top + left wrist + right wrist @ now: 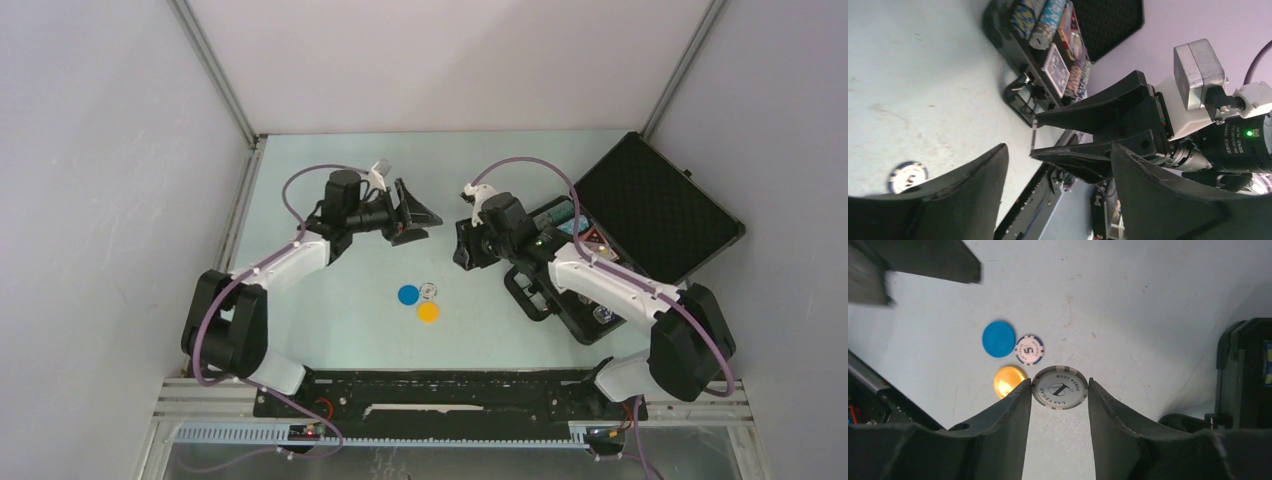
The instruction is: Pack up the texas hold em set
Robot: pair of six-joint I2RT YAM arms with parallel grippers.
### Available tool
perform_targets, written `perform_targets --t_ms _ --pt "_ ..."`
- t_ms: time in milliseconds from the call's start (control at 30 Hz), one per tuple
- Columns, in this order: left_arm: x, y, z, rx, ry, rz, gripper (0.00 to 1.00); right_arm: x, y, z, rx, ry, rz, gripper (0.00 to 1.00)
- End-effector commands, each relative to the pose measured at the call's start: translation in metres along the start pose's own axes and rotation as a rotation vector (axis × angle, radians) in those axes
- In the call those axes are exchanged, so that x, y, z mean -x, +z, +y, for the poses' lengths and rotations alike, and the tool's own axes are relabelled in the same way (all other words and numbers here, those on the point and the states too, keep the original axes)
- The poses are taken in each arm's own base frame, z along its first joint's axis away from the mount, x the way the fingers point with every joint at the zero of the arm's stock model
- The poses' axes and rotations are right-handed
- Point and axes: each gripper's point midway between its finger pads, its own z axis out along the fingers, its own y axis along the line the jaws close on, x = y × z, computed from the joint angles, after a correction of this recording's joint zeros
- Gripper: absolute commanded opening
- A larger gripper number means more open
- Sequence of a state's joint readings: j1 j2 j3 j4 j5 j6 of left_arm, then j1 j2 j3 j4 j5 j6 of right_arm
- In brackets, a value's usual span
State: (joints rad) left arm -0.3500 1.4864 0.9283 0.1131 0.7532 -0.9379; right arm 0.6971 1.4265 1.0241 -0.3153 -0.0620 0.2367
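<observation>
My right gripper (1059, 382) is shut on a grey-and-white poker chip (1059, 390), pinched by its rim above the table; from the left wrist it shows edge-on (1034, 135). Below it lie a blue disc (998, 339), a yellow disc (1009, 381) and a blue-and-white chip (1029, 349). The black case (650, 200) stands open at the right, with rows of chips (1040, 20) and a blue-backed card deck (1055, 67) inside. My left gripper (415, 215) hangs open and empty, its fingers (973, 190) facing the right gripper (465, 245).
The case's handle (530, 295) sticks out toward the table's middle. The discs (408, 294) lie between the two arms, near the front. White walls close in the table at the left, back and right.
</observation>
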Motion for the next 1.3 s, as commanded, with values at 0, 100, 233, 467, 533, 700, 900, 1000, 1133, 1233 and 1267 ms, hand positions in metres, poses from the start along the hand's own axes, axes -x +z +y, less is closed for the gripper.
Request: perform_targets --t_ms 0,100,233,467,533,700,900,1000,1133,1233,1267 --pt "-0.015 0.005 -0.022 -0.1 0.019 0.071 0.75 0.023 -0.016 0.026 0.118 -0.053 -0.102 0.52" --pt "-0.019 0.007 -0.026 -0.106 0.042 0.078 0.74 0.026 -0.021 0.031 0.136 -0.057 -0.117 0.52" --pt "-0.022 0.009 -0.022 -0.089 0.034 0.089 0.68 0.032 -0.027 0.035 0.144 -0.064 -0.145 0.52" --pt "-0.032 0.01 -0.026 -0.042 0.163 0.12 0.57 0.041 -0.037 0.04 0.167 -0.076 -0.184 0.53" --pt "-0.039 0.011 -0.025 -0.022 0.183 0.155 0.56 0.043 -0.041 0.041 0.168 -0.082 -0.194 0.53" --pt "-0.053 0.016 -0.03 -0.044 0.199 0.217 0.6 0.045 -0.047 0.041 0.162 -0.104 -0.207 0.53" --pt "-0.063 0.019 -0.035 -0.07 0.205 0.26 0.62 0.046 -0.049 0.049 0.186 -0.112 -0.208 0.53" --pt "-0.064 0.02 -0.035 -0.074 0.205 0.264 0.56 0.044 -0.048 0.056 0.2 -0.125 -0.208 0.53" --pt "-0.065 0.02 -0.036 -0.08 0.213 0.266 0.47 0.046 -0.046 0.06 0.191 -0.136 -0.209 0.53" --pt "-0.067 0.02 -0.039 -0.089 0.22 0.275 0.38 0.045 -0.043 0.059 0.182 -0.141 -0.203 0.53" --pt "-0.068 0.02 -0.04 -0.093 0.223 0.277 0.36 0.045 -0.042 0.057 0.174 -0.142 -0.2 0.53"
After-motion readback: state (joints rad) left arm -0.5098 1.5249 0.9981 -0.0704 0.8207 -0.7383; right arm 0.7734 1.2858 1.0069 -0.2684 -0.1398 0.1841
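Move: The left hand, open and empty, has the poker chip held in the right fingers about 4 cm back, 7 cm to its right and 7 cm lower. From the right hand, the left fingers are thus some 4 cm ahead, 7 left and 7 up. The white chip on the table lies 4 cm back and 7 left of the right hand, the blue button 5 back and 12 left, the yellow button 8 back and 8 left, all roughly 13 below. Left hand goes 6 cm back and right, fingers narrowing around the chip the right hand raises 5 cm. ##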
